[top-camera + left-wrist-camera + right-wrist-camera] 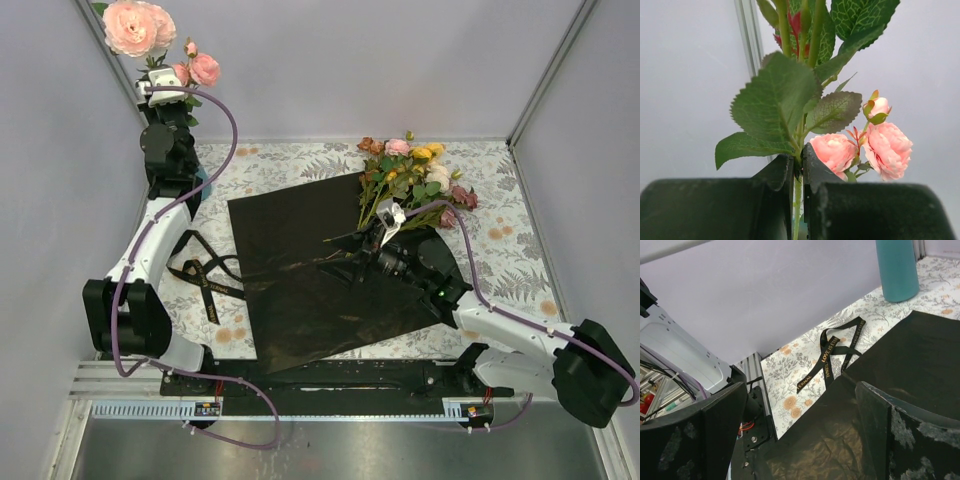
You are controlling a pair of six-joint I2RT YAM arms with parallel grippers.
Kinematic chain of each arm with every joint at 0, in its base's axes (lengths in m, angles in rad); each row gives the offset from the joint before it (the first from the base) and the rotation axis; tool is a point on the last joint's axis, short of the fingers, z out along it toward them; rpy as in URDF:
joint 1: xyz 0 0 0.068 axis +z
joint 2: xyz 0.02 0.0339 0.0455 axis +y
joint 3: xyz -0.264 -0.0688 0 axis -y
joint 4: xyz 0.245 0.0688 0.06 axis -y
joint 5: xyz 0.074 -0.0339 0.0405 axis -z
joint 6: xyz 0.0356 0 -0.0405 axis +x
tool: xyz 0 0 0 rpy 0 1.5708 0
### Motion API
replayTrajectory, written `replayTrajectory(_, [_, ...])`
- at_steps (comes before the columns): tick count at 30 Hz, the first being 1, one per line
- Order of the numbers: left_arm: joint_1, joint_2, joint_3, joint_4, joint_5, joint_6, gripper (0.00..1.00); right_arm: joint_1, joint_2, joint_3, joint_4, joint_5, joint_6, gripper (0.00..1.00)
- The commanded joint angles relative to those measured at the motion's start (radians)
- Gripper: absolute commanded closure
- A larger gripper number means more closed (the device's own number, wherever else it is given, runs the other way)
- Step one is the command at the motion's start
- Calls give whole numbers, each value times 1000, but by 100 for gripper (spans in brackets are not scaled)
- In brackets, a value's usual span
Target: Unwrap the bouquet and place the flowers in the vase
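My left gripper (799, 160) is shut on the thin green stem of a pink rose sprig (887, 147). It is raised high at the back left, where the blooms (135, 25) stand above it (163, 82). The teal vase (897, 267) stands on the cloth below that arm, and only a sliver (203, 186) shows from above. The rest of the flowers (415, 175) lie loose at the far corner of the unfolded black paper (320, 275). My right gripper (800, 410) hangs open and empty well above the paper (345, 248), just left of the stems.
The untied black ribbon (205, 275) lies on the floral tablecloth (290, 165) left of the paper, also seen as a ribbon (832, 352) from the right wrist. Grey walls close in the left, back and right sides.
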Motion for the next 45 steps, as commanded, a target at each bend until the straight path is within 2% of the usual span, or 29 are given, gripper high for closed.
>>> replayTrajectory(1, [27, 30, 84, 128, 94, 16, 100, 5, 30, 25, 65, -10, 6, 1])
replayTrajectory(9, [56, 125, 118, 156, 141, -23, 100, 5, 96, 31, 114, -21, 39, 1])
replayTrajectory(15, [58, 149, 54, 174, 112, -17, 100, 4, 90, 39, 76, -10, 27, 1])
replayTrajectory(17, [65, 154, 25, 176, 108, -24, 96, 5, 80, 47, 46, 5, 24, 1])
replayTrajectory(21, [71, 162, -17, 131, 86, -32, 72, 5, 53, 67, -50, 57, 41, 1])
replayTrajectory(24, [71, 139, -29, 38, 79, -70, 30, 4, 15, 67, -118, 123, 44, 1])
replayTrajectory(25, [71, 124, -32, -6, 69, -102, 20, 5, 1, 61, -130, 154, 44, 1])
replayTrajectory(28, [70, 39, -66, -105, 94, -176, 1, 5, -38, 59, -246, 285, 64, 0])
replayTrajectory(31, [70, -51, -100, -215, 109, -253, 1, 5, -62, 87, -374, 382, 99, 1])
replayTrajectory(38, [70, -292, -162, -602, 198, -466, 1, 5, -24, 160, -575, 591, 240, 1])
replayTrajectory(45, [70, -499, -189, -956, 327, -549, 1, -41, 50, 139, -554, 714, 325, 2])
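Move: The left hand already grips a pink rose stem high up; the vase it is meant for is centred about 12 cm ahead, 7 cm left and 36 cm below, while the roses already in the vase bloom some 13 cm straight ahead, 5 cm lower. The ribbon is 18 cm back, 47 cm down. From the open right hand, the remaining stems lie some 18 cm ahead, 13 cm right and 26 cm below, their blossoms roughly 38 cm ahead and 27 cm right. Forward about 5 cm and then down, the left hand brings the held stem to the vase, opens wide as it sinks some 11 cm, lets go, and draws back nearly 15 cm, tipping down. The open right hand dips slightly, waits, then heads forward, right and down towards the remaining stems, turning clockwise some 35 degrees and tipping down. ##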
